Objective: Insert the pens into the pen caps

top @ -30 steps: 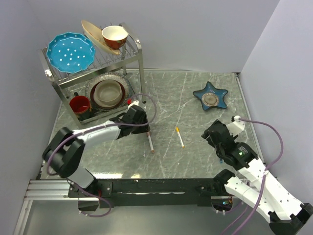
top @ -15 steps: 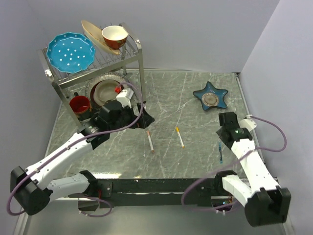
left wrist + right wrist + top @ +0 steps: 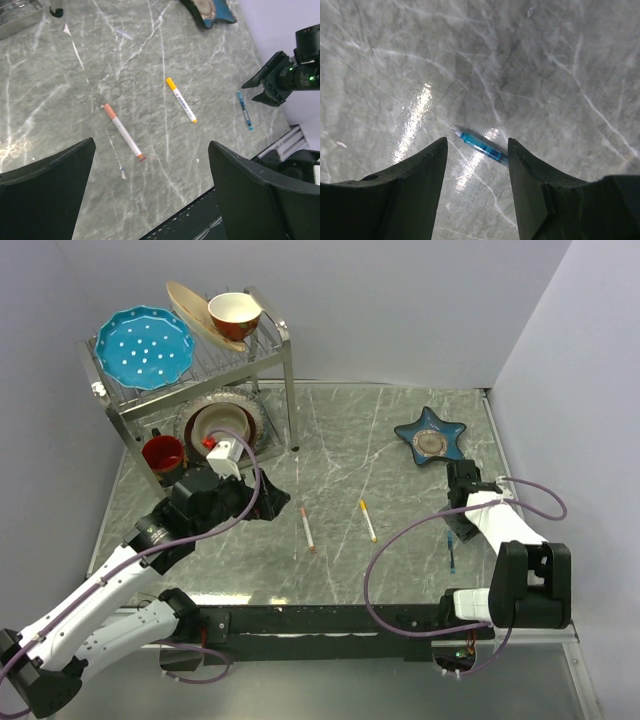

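Three pens lie on the marble table. The white pen with pinkish-red ends [image 3: 307, 529] [image 3: 122, 132] is left of centre, and the white pen with an orange end [image 3: 368, 521] [image 3: 181, 100] is beside it. The dark blue pen [image 3: 451, 551] [image 3: 484, 148] lies at the right. My left gripper [image 3: 271, 497] [image 3: 151, 145] hovers wide open and empty, left of the pinkish-red pen. My right gripper [image 3: 455, 520] [image 3: 477, 141] is open and points down over the blue pen, which lies between its fingers untouched. The pen caps are out of view as separate pieces.
A metal dish rack [image 3: 287, 350] with plates, bowls and a red mug stands at the back left. A blue star-shaped dish [image 3: 430, 437] sits at the back right. A small pale scrap [image 3: 124, 34] lies further back. The black front rail [image 3: 330, 620] borders the table.
My left arm pulled back leftward from the pinkish-red pen, its jaws now wide open. My right arm swung in over the blue pen, its jaws narrowing.
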You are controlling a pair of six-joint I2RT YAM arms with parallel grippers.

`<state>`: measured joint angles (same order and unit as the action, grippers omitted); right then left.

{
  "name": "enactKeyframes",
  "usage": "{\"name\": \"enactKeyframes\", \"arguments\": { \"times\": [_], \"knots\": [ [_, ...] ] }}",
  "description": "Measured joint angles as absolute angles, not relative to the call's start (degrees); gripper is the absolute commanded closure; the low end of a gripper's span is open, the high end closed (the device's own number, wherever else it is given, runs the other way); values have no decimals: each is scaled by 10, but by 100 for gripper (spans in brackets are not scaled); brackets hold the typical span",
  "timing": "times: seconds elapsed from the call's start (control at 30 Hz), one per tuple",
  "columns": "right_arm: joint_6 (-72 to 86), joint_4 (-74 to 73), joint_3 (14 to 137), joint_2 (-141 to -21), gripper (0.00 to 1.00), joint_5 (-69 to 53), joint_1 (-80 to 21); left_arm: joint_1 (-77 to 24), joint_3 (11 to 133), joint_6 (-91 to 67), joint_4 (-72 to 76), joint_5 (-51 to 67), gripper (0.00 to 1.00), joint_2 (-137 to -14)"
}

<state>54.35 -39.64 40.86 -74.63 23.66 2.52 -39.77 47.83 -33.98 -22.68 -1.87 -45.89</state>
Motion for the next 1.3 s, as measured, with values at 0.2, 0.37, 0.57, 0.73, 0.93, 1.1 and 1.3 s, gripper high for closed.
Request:
{"name": "enactKeyframes", "arguments": {
  "times": [0.2,0.37,0.57,0.73,0.93,1.1,1.3],
  "knots": [
    [514,-383,409,-756,43,215,25,-398,477,-321,-237,-21,1,-459],
    [478,-368,408,-756,43,192,21,-398,475,-314,-239,-18,1,-459],
    [449,-367,408,-768,45,182,11,-397,474,-309,-239,-18,1,-456],
    [438,-368,408,-795,46,181,8,-394,474,-309,-239,-18,1,-450],
    [436,-368,416,-822,55,185,3,-390,473,-309,-239,-15,1,-450],
    [431,-370,432,-843,66,199,-17,-387,473,-309,-239,-15,1,-447],
    [423,-365,433,-844,86,210,-42,-385,473,-309,-239,-14,1,-447]
  ]
}}
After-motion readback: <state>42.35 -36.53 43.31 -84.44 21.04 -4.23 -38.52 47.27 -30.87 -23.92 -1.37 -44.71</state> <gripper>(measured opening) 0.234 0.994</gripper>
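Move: The blue pen lies almost under my right hand, its middle about 3 cm back and 3 cm below, with its nib end just ahead of my fingers. The yellow-capped pen is some 20 cm to the left and 4 cm farther out than my right hand; the star dish stands about 25 cm ahead and 2 cm left. From my left hand the blue pen is roughly 38 cm to the right, 2 cm back and 24 cm down. With my right hand I slide about 3 cm left over the blue pen, twisting nearly 20 degrees counter-clockwise, and partway through I sink some 2 cm to the table. There I draw the half-open fingers in to a narrow gap around the pen's nib end, still edging left and a little forward, pushing that pen along. ##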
